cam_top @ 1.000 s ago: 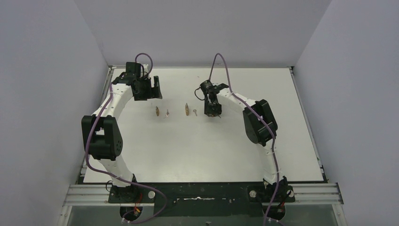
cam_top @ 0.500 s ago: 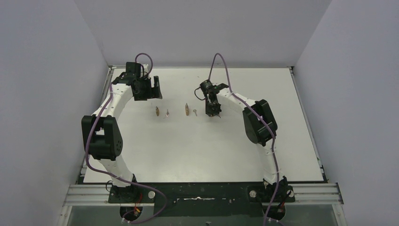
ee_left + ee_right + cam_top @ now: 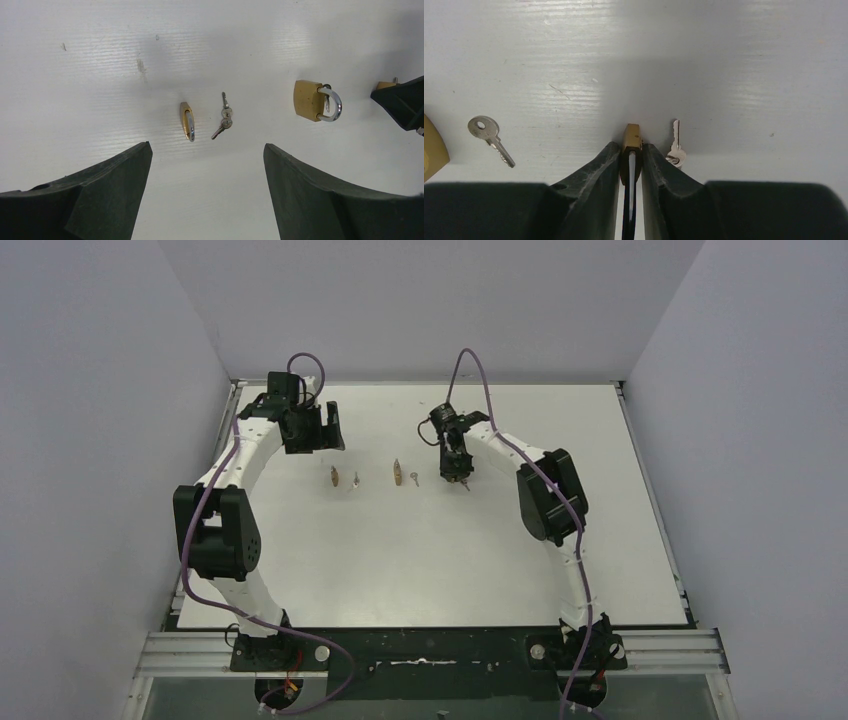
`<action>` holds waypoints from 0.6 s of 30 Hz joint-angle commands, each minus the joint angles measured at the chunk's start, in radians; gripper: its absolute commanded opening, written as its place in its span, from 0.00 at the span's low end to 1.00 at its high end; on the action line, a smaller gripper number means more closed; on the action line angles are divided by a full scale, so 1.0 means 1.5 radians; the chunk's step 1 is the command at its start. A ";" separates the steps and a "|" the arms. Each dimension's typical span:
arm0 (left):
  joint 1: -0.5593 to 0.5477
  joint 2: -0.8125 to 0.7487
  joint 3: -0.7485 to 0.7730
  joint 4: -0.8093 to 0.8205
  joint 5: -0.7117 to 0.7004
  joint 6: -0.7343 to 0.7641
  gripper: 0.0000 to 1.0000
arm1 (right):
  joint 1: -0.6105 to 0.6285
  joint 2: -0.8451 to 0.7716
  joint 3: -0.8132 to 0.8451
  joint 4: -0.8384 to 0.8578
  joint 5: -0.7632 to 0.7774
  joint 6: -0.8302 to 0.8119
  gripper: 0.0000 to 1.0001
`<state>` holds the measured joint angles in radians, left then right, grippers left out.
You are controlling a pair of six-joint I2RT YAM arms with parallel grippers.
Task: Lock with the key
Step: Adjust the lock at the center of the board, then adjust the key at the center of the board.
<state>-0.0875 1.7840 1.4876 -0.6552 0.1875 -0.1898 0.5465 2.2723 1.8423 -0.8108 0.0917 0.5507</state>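
My right gripper (image 3: 630, 146) is shut on a small brass padlock (image 3: 632, 134) that stands on edge on the white table; its shackle runs back between the fingers. A silver key (image 3: 675, 148) lies just right of the padlock, touching the right finger. In the top view this gripper (image 3: 456, 474) points down at the table's middle. My left gripper (image 3: 207, 146) hangs open and empty above the table, short of a second padlock (image 3: 187, 120) on edge and its keys (image 3: 224, 117).
A third brass padlock (image 3: 309, 100) stands on edge with its shackle closed, between the two grippers. A loose key (image 3: 489, 132) lies to the left in the right wrist view. Padlocks (image 3: 332, 476) (image 3: 398, 473) sit in a row mid-table.
The right gripper's jaws have narrowed onto the padlock and the wrist has shifted slightly. The left arm has not moved.
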 commanded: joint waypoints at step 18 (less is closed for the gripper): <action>0.006 -0.017 0.036 0.000 0.005 0.011 0.80 | -0.078 -0.118 0.105 0.012 -0.056 -0.039 0.38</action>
<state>-0.0875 1.7840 1.4879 -0.6575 0.1871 -0.1883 0.4789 2.2215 2.0201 -0.8177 0.0097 0.5053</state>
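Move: The small upright lock is already between the right fingertips, right at the hand point. The pair of keys lies about 3 cm to its right and 1 cm nearer the base, on the board some 2 cm below the fingertips. The single key is about 9 cm to the left of the lock and the big lock about 13 cm left, both roughly level with it. From the left hand, the small lock lies some 29 cm to the right, about level, 12 cm below. Open the right fingers part way to let go of the small lock, staying almost in place, then lift the right gripper clear of its shackle, rising about 8 cm and carrying on forward some 5 cm. Let the fingertips tilt forward and to the left by roughly 10 degrees as the hand speeds up and away, fingers kept open. ##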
